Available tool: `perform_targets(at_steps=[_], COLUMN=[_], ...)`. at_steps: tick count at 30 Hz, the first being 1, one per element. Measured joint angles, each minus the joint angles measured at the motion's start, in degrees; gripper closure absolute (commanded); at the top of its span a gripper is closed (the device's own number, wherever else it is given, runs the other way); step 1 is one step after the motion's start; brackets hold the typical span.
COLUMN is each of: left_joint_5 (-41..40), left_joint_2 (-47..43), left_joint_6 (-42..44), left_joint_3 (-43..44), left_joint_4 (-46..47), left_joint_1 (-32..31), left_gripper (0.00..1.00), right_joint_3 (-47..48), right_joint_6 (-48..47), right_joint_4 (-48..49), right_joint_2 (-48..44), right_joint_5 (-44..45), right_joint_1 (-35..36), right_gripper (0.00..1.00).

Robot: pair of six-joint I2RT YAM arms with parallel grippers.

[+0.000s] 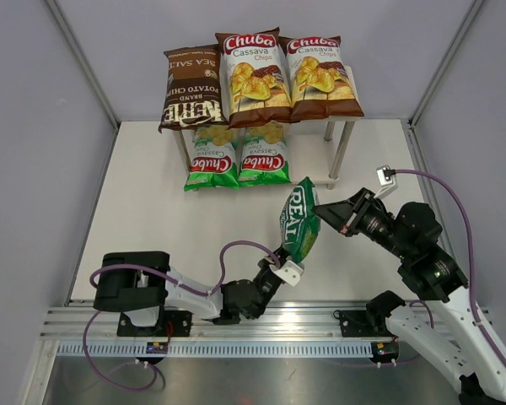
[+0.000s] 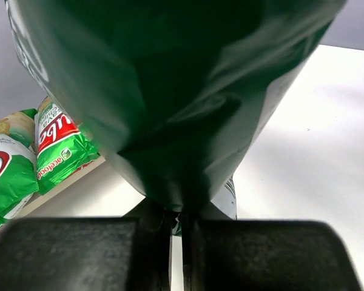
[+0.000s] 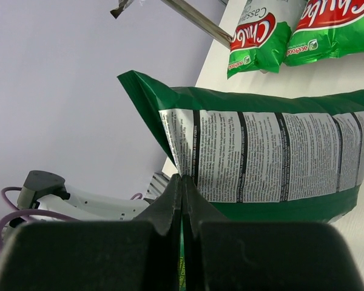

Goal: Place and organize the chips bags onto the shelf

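The dark green REAL bag (image 1: 299, 221) hangs upright above the table, held from two sides. My left gripper (image 1: 288, 268) is shut on its bottom seam (image 2: 177, 209), and the bag's green body (image 2: 176, 91) fills the left wrist view. My right gripper (image 1: 322, 211) is shut on the bag's side edge (image 3: 182, 182), next to the printed white back panel (image 3: 261, 154). The shelf (image 1: 341, 150) holds the brown Kettle bag (image 1: 190, 89) and two Chuba Cassava bags (image 1: 253, 76) (image 1: 320, 76) on top. Two light green Chuba bags (image 1: 212, 160) (image 1: 264, 156) lie on its lower board.
Bare lower board (image 1: 316, 160) shows to the right of the light green bags. White walls close in the table on three sides. A metal rail (image 1: 236, 325) with the arm bases runs along the near edge. Purple cables (image 1: 455, 194) loop off both arms.
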Motion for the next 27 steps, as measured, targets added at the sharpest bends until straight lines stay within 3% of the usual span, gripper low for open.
perform_targets(at_steps=[2,3,5,6,15,21,27], left_joint_5=[-0.17,-0.35,-1.11,-1.55,-6.75,-9.51,-10.78], left_joint_2=[-0.15,-0.31,-0.50,-0.57,0.15,7.30,9.07], left_joint_6=[0.39,0.79,1.55,2.10,14.51,26.23,30.60], left_joint_3=[0.22,0.24,0.35,0.35,1.77,9.88,11.39], left_joint_4=[0.11,0.04,-0.20,-0.66,-1.33,-1.42,-1.49], left_joint_1=[0.00,-0.04,-0.13,-0.26,-1.92,-2.23,-2.51], left_gripper=[1.00,1.00,1.00,1.00,1.00,1.00,1.00], right_joint_3=[-0.02,0.00,0.17,1.05,16.13,15.61,10.54], right_joint_6=[-0.04,-0.09,-0.44,-1.05,-8.79,-10.16,-10.14], right_joint_4=[0.02,-0.04,-0.44,-2.14,-18.99,-27.10,-28.57], right_joint_2=[-0.24,-0.31,-0.44,-0.42,5.42,9.03,8.31], right_joint_5=[0.07,0.13,0.90,1.49,6.14,7.02,6.93], right_joint_1=[0.00,0.00,0.00,0.00,0.00,0.00,0.00], right_gripper=[0.95,0.62,0.29,0.01,0.00,0.01,0.01])
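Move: Pinched at both ends, the dark green chips bag stands between the hands: its middle is about 5 cm left of the right hand, a centimetre ahead and 8 cm below. From the left hand it is about 4 cm ahead, 5 cm right and 7 cm up. The free right end of the lower shelf lies some 32 cm ahead of the right hand, 2 cm right and 28 cm below; the nearer green Chuba bag is equally far ahead and low, 15 cm left. Letting go of the bag's upper corner, the right hand opens wide, shifts about 3 cm right while rising 2 cm, then sinks some 9 cm with fingers tipping down, to bring its open jaws astride the bag. The left hand stays nearly in place, keeps its pinch on the lower end and rolls about 25 degrees, its left side rising and fingers tilting up. ##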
